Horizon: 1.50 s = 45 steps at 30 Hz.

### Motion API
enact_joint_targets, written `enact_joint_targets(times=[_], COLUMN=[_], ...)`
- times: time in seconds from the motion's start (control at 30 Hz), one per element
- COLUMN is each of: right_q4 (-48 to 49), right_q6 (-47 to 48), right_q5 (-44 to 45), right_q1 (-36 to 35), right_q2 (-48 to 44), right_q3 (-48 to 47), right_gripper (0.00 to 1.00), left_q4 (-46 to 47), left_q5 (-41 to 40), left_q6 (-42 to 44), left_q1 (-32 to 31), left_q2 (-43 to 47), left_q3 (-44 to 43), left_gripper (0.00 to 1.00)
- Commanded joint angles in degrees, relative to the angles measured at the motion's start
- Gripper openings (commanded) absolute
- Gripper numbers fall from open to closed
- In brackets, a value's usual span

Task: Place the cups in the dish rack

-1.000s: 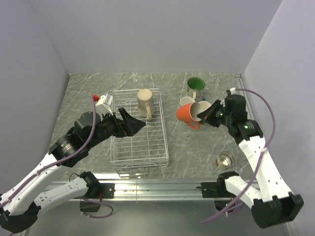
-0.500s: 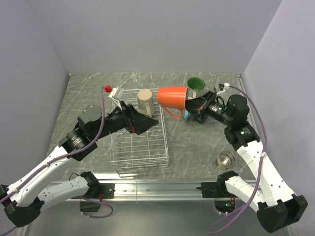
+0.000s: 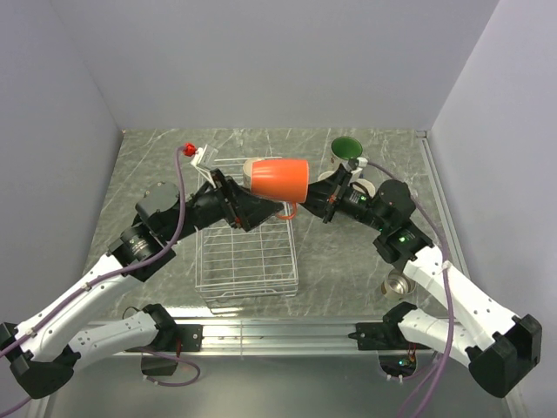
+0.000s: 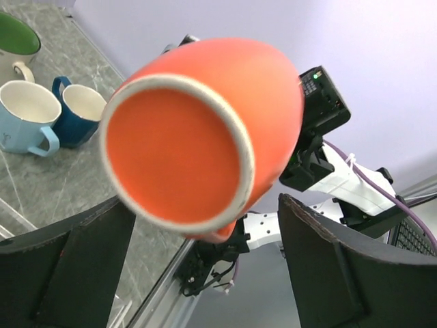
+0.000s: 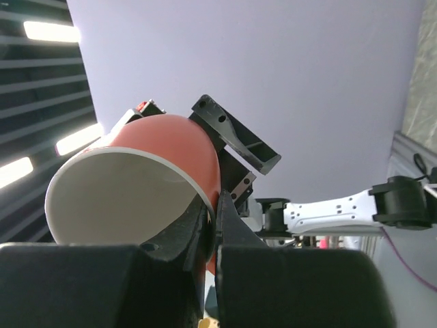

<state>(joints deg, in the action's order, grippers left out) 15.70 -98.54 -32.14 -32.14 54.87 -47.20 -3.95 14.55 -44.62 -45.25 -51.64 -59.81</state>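
Note:
The orange-red cup hangs on its side in the air above the far end of the white wire dish rack. My right gripper is shut on its rim, with one finger inside the cup and one outside. My left gripper is open right next to the cup's bottom, its two fingers spread below it without touching. A sliver of the beige cup shows behind the orange one. The light blue cup and dark blue cup stand together on the table.
A cream cup with a green inside stands at the back right. A small metallic cup sits near the right arm's base. Grey walls close in the table at the back and on both sides.
My right arm has lifted the orange cup off the table and swung it left over the rack. My left gripper has risen and turned to meet it, with its fingers a little less wide.

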Motion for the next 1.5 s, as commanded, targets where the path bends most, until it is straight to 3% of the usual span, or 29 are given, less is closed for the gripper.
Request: enact_joint_targets(times=[0.0,0.1,0.13,0.3,0.33,0.43,0.63,0.73,0.77,0.87,1.07,1.23,1.47], right_q4=[10.57,12.59,13.73,24.79,25.86,28.24,27.8,22.64,17.92,6.24,-16.52,-28.69,-38.46], right_q6=[-4.11,-4.99,-6.56,-12.11,-13.24,-14.13,-12.38,-8.27,-6.85,-0.44,12.04,19.96,23.13], right_q5=[2.26,3.66,4.36,7.35,7.44,7.1,6.39,5.6,4.99,3.32,1.82,-0.37,-0.03], right_q1=[-2.31,-4.33,-4.86,-7.84,-8.11,-8.38,-8.55,-8.11,-7.5,-5.23,2.33,10.25,12.63], right_q2=[1.19,2.52,2.69,6.38,6.91,8.67,9.82,8.59,7.45,4.56,-4.4,-12.93,-20.85], right_q3=[-2.54,-2.02,-1.41,2.11,2.37,2.2,2.11,2.38,2.29,1.85,2.99,6.06,8.26], right_gripper=[0.0,0.0,0.0,0.0,0.0,0.0,0.0,0.32,0.48,0.64,0.67,0.66,0.65], left_q4=[5.25,5.27,5.18,5.09,4.65,2.64,-4.03,-12.29,-14.14,-19.95,-27.51,-32.87,-32.1], left_q5=[-0.75,-0.4,0.21,2.42,2.16,0.58,-4.34,-9.08,-11.36,-14.36,-24.29,-32.9,-27.3], left_q6=[0.41,0.15,0.24,-0.38,-0.29,0.23,2.69,5.85,6.73,9.55,12.8,15.0,18.43], left_q1=[-0.27,-0.36,-0.36,-0.27,-0.36,-0.27,-0.36,-0.27,-0.27,-0.36,-0.27,1.65,14.66], left_q2=[0.22,-0.3,-0.57,-1.62,-1.45,-0.92,-0.04,-1.01,-1.18,-0.84,-1.36,-7.67,-15.77], left_q3=[-1.45,-2.24,-2.5,-3.65,-3.82,-4.43,-8.02,-11.71,-12.43,-13.93,-13.75,-13.49,-11.74], left_gripper=[0.88,0.68,0.52,0.24,0.11,0.0,0.0,0.0,0.0,0.0,0.0,0.0,0.0])
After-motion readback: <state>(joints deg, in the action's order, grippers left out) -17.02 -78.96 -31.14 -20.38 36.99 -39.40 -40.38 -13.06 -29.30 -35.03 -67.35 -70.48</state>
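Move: The orange cup, held by the right hand at its rim, has its middle about 5 cm ahead of the left hand, 2 cm right and 3 cm up; from the right hand it is about 3 cm ahead, 6 cm left and 1 cm up. From the left hand, the dish rack's middle is some 13 cm ahead, 7 cm left and 37 cm below, and the beige cup 22 cm ahead, 3 cm left and 33 cm below. Left hand pinches orange cup's handle, right releases and withdraws down-right, left lowers cup 15 cm, left-forward towards the rack. ##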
